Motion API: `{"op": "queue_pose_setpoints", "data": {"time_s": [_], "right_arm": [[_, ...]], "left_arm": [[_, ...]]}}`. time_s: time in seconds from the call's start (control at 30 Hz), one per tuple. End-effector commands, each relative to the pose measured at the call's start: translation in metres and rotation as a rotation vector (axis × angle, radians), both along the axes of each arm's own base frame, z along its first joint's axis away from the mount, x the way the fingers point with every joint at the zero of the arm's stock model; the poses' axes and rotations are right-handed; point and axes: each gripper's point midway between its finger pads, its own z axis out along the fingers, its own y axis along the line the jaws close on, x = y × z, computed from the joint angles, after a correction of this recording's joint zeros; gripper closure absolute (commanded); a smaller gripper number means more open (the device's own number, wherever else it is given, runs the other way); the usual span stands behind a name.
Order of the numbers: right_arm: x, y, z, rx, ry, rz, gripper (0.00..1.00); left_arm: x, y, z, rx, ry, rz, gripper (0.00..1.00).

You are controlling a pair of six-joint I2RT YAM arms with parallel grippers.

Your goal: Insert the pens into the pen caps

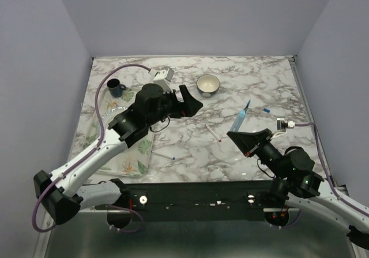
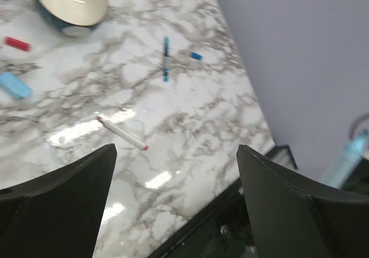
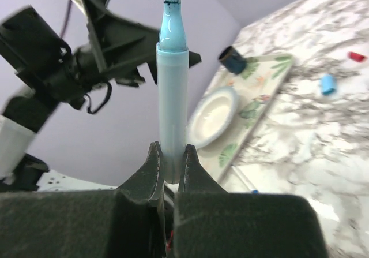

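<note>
My right gripper is shut on the lower end of a thick pale blue marker, whose uncapped tip points away from the fingers; from above the marker shows at the gripper. My left gripper hangs open and empty above the table, near the bowl in the top view. On the marble lie a white pen with red tip, a dark blue pen, a blue cap, a red cap and a light blue cap. A white pen with blue tip lies by the tray.
A white bowl stands at the back centre. At the left lies a leaf-patterned tray holding a white plate, with a dark blue mug at its far end. Walls close in the table on three sides.
</note>
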Motion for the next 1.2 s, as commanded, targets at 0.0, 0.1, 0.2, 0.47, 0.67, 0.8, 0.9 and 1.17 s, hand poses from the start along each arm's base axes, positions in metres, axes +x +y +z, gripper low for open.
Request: {"op": "queue_pose_setpoints", "data": {"time_s": [0.0,0.1,0.2,0.47,0.67,0.8,0.9,1.17], "right_arm": [[0.015,-0.038,-0.026,-0.103,0.106,-0.185,0.99],[0.012,-0.047,-0.029,-0.119,0.108,-0.203,0.99],[0.012,-0.054,-0.033,-0.122,0.104,-0.224,0.99],[0.012,-0.054,-0.038,-0.141,0.097,-0.220,0.99],[0.012,-0.049,-0.049,-0.190,0.116,-0.209,0.99],[0.013,-0.046,-0.051,-0.202,0.111,-0.204,0.99],[0.011,-0.045,-0.051,-0.205,0.104,-0.189,0.99],[0.011,-0.044,-0.051,-0.201,0.102,-0.186,0.99]], "left_arm": [[0.061,0.056,-0.074,0.413,0.195,0.375,0.09],[0.095,0.071,-0.118,0.593,0.341,0.542,0.13],[0.111,0.071,-0.131,0.658,0.434,0.577,0.22],[0.155,0.063,-0.210,0.774,0.575,0.587,0.32],[0.168,0.044,-0.237,0.675,0.626,0.552,0.37],[0.172,0.039,-0.258,0.684,0.681,0.539,0.37],[0.177,0.030,-0.263,0.651,0.687,0.526,0.37],[0.180,0.039,-0.276,0.676,0.703,0.587,0.39]]}}
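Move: The blue cap lies about 18 cm ahead of the left hand, 3 cm to its left and some 30 cm below, on the table. The red cap is 6 cm farther out than the blue cap and 3 cm to its right. From the blue cap, the bowl stands 13 cm ahead and 12 cm right, and the white pen lies 13 cm back and 14 cm right. From the right hand, the blue cap is roughly 27 cm ahead, 16 cm left and 29 cm below. Towards the blue cap on the table, the left hand swings forward some 17 cm, then drops steeply, about 28 cm in all, the wrist turning its fingers from nearly level to pointing down. Its wide-open fingers narrow by about a third and end astride and just above the cap. The right hand keeps its pinch on the light-blue pen, tip up, and shifts about 5 cm right and as much down. ##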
